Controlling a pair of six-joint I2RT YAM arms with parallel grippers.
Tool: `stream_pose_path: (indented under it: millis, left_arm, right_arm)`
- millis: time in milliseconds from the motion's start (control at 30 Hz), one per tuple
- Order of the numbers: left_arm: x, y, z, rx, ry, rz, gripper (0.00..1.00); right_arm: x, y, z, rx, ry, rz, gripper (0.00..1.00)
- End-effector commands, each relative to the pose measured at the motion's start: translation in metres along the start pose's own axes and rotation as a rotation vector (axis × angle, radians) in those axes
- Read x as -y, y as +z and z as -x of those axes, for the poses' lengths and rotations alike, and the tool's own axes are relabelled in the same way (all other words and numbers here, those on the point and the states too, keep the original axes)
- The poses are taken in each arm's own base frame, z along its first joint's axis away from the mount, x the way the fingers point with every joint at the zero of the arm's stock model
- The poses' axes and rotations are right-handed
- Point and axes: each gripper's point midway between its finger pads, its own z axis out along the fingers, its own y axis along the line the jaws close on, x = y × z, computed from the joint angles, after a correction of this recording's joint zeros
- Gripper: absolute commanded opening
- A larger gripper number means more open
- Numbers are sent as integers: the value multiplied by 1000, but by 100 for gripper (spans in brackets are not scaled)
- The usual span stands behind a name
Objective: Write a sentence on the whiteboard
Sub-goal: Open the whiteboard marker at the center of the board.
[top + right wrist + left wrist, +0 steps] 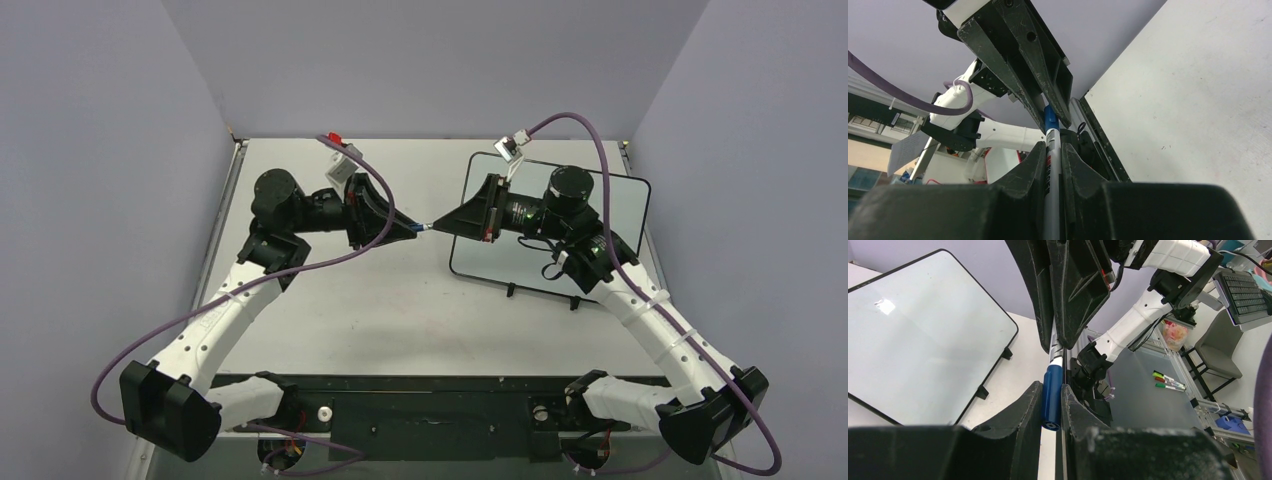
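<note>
The whiteboard (625,205) lies flat at the table's right, partly under my right arm, with its black feet toward me. In the left wrist view the whiteboard (923,335) is blank, and the sentence is not in view. Both grippers meet in mid-air over the table's middle, tip to tip, on one marker (425,227). My left gripper (1052,390) is shut on its blue cap (1052,395). My right gripper (1053,150) is shut on its white barrel (1052,170), and the blue cap (1049,119) shows beyond it between the left fingers.
Purple walls close in the table at the back and on both sides. A black rail (430,400) runs along the near edge between the arm bases. Beyond the table, several spare markers (1168,381) lie on a grey surface.
</note>
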Motion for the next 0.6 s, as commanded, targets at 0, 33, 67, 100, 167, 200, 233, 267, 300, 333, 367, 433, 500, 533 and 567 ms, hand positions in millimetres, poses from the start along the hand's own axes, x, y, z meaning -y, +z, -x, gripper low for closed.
stream_pose_path:
  millis: [0,33,67,100,167,200,233,267,300,333,367,433,500,533,567]
  left_arm:
    - [0,-10,24,85,78,59,0]
    - [-3,-14,25,94,75,71,0]
    - [-8,-18,21,97,66,86,0]
    - [-9,-20,21,105,63,90,0]
    - [-15,-26,17,122,46,111,0]
    - [-21,-30,14,127,35,128,0]
    - [-22,-32,13,133,31,133,0]
    - [-27,-35,11,137,21,150,0]
    - [-29,-36,10,140,17,158,0]
    - [-35,-39,8,148,7,177,0]
    - [-39,-40,7,154,-1,194,0]
    - [-52,-43,0,161,-23,251,0]
    - [-67,-49,-11,173,-53,339,0]
    - [-75,-55,-16,188,-65,402,0]
    - [-89,-62,-24,193,-87,490,0]
  right_arm:
    - [2,-5,10,50,-42,-18,0]
    - [7,-10,15,69,-40,-34,0]
    - [9,-12,17,78,-38,-43,0]
    - [14,-18,22,96,-33,-60,0]
    - [21,-26,28,122,-25,-85,0]
    - [23,-29,29,128,-25,-91,0]
    - [25,-33,32,138,-27,-99,0]
    - [27,-34,32,139,-24,-106,0]
    - [28,-38,34,147,-26,-112,0]
    - [30,-39,33,146,-25,-119,0]
    - [32,-42,35,158,-27,-130,0]
    - [39,-48,39,183,-30,-164,0]
    - [48,-55,44,216,-32,-207,0]
    - [52,-58,43,224,-37,-232,0]
    - [59,-64,49,256,-42,-274,0]
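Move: The capped marker bridges the two fingertips: the blue cap's middle sits about 1 cm to the right of the left hand point, and the barrel's middle some 6 cm to the right of that hand, both level with it. From the right hand the cap is about 4 cm to the left and the barrel's middle 1 cm to the right. The whiteboard's middle lies roughly 22 cm ahead of the right hand, 30 cm to its right and 33 cm below. Apart and forward, slowly at first and then faster: the left hand, keeping its pinch on the blue cap, draws left, forward and down by 4–5 cm each, while the right hand, still gripping the barrel, goes about 5 cm right and nearly as far forward. The wrists swing some 15 degrees, left counter-clockwise, right clockwise, so both sets of fingers angle more forward. ##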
